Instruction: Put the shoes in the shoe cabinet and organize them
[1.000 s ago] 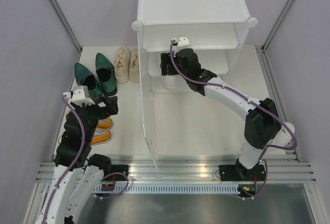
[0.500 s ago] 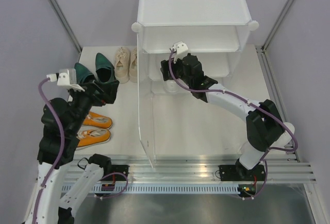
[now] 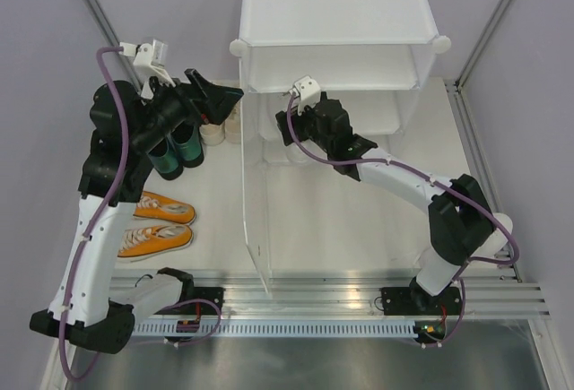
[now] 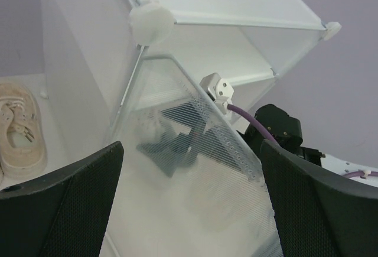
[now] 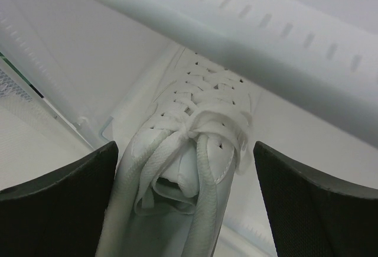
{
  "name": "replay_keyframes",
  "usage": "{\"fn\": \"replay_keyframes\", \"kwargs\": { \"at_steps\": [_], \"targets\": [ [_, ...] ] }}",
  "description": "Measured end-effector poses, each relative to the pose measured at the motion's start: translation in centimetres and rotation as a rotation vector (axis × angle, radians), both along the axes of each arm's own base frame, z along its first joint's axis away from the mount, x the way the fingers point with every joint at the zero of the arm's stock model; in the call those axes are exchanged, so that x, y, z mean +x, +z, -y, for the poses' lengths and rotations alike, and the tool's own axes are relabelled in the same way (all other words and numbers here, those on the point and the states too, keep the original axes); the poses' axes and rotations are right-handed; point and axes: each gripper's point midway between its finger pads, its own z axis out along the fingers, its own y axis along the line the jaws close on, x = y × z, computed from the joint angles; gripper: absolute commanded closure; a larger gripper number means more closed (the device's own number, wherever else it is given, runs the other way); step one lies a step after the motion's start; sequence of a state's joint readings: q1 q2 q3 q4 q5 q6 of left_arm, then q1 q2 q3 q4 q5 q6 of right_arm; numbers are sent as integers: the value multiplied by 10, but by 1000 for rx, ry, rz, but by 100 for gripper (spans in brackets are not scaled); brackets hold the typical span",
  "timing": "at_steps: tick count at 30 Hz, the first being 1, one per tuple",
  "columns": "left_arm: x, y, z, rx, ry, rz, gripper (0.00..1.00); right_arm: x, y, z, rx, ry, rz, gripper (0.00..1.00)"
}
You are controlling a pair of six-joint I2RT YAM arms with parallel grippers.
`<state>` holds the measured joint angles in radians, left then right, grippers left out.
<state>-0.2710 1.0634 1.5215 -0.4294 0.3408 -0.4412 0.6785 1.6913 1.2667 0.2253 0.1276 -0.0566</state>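
Observation:
The shoe cabinet stands at the back middle of the floor. My right gripper reaches into a lower tier. In the right wrist view it is open on either side of a white sneaker, with a gap only on the right side. My left gripper is raised by the cabinet's upper left corner, open and holding nothing. Its wrist view faces the translucent side panel. The orange sneakers lie on the floor at the left. The green heels and cream sneakers are partly hidden behind the left arm.
Grey walls close in the floor on both sides. A metal rail runs along the near edge by the arm bases. A round corner connector of the cabinet and one cream sneaker show in the left wrist view.
My left arm rose from low over the orange sneakers to the cabinet's upper left corner, uncovering both orange sneakers. The right gripper stayed nearly in place inside the cabinet.

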Motion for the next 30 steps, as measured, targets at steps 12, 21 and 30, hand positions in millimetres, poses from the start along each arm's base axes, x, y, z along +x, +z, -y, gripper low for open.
{"fn": "replay_keyframes", "kwargs": {
  "at_steps": [12, 21, 30],
  "targets": [
    [-6, -6, 0, 2, -11, -14, 0, -32, 7, 8, 63, 32, -156, 2],
    [-4, -16, 8, 11, -51, -40, 0, -54, 22, 12, 108, 62, -207, 2],
    [-4, -30, 11, 21, -69, -69, 0, -98, 185, 44, 356, 125, 157, 2]
  ]
}}
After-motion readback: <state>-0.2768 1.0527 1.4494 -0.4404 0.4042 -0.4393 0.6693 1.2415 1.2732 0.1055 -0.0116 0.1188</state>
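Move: The white shoe lies on the cabinet shelf with its middle nearly straight below the right hand, some 5 cm down and 1 cm to the left. From that hand the front edge of the shelf above is about 7 cm up and level with it, and the middle of the open mesh door is some 11 cm left and 12 cm back. From the left hand the shoe lies roughly 14 cm ahead, 15 cm right and 26 cm down. Draw the right gripper back out of the shelf, fingers still wide open, leaving the white shoe behind: ease about 5 cm back while tipping the fingers down, then, once clear of the shelf edge, rise fast, some 15 cm or more, going on back and a little right as the fingers tip up again. Let the open left gripper sink about 3 cm beside the door. ##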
